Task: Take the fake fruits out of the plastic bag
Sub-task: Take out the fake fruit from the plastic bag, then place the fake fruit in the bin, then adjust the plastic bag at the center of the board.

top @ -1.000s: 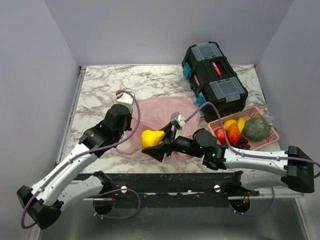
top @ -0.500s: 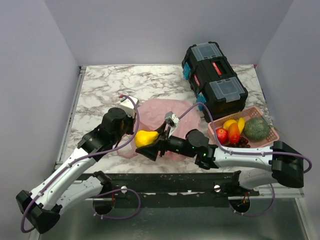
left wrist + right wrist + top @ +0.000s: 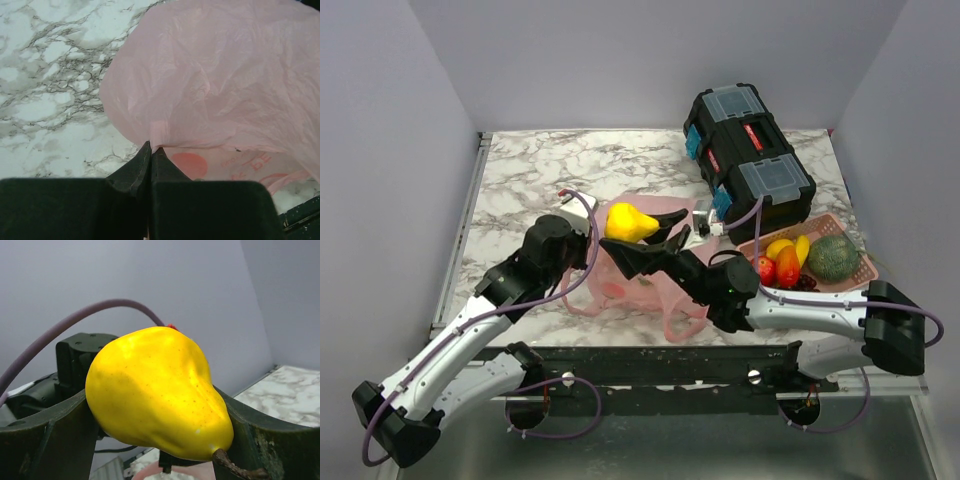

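Note:
My right gripper (image 3: pixel 640 238) is shut on a glossy yellow pear-shaped fruit (image 3: pixel 629 222) and holds it up in the air above the pink plastic bag (image 3: pixel 642 287). In the right wrist view the fruit (image 3: pixel 156 390) fills the space between the fingers (image 3: pixel 60 430), stalk pointing down right. My left gripper (image 3: pixel 591 252) is shut on the bag's left edge; in the left wrist view its jaws (image 3: pixel 151 148) pinch a fold of the bag (image 3: pixel 225 85). A reddish round shape (image 3: pixel 189 165) shows through the plastic.
A rigid pink basket (image 3: pixel 849 285) at the right holds a green melon (image 3: pixel 834 257), a banana (image 3: pixel 802 247), an orange fruit (image 3: pixel 787 266), a red apple (image 3: pixel 762 270) and grapes (image 3: pixel 807 286). A black toolbox (image 3: pixel 748 150) stands at the back right.
My right gripper has lifted the yellow fruit up and toward the back, out of the bag. The bag's left side now stands raised in the left gripper.

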`<control>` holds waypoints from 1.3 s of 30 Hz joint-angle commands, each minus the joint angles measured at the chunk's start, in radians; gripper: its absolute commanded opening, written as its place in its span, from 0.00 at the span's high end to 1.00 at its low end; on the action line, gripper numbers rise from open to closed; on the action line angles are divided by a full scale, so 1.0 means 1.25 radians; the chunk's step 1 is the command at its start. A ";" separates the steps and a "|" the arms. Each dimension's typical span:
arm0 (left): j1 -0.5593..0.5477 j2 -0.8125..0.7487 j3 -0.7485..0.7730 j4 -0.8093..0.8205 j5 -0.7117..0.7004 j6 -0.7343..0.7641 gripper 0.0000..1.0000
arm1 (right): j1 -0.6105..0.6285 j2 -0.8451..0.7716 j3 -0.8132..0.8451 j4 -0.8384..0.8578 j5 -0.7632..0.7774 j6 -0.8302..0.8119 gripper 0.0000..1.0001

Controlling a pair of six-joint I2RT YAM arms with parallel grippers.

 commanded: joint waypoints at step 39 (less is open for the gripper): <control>0.129 -0.347 -0.163 0.192 -0.550 -0.091 0.38 | -0.011 -0.481 -0.192 -0.779 0.611 0.029 0.99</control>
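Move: The right hand already holds the yellow pear high up; the pink fruit basket lies about 39 cm to its right, 13 cm farther out and 27 cm below. The toolbox stands beyond, 31 cm right and 36 cm ahead, 22 cm lower. The left hand pinches the bag's edge, the bag's middle some 12 cm right, 5 cm ahead, 10 cm below; from this hand the basket is 53 cm right, 5 cm ahead, 12 cm lower. Right carries pear about 19 cm right, sinking 11, towards basket; left drags bag 18 cm left, then half-opens. ##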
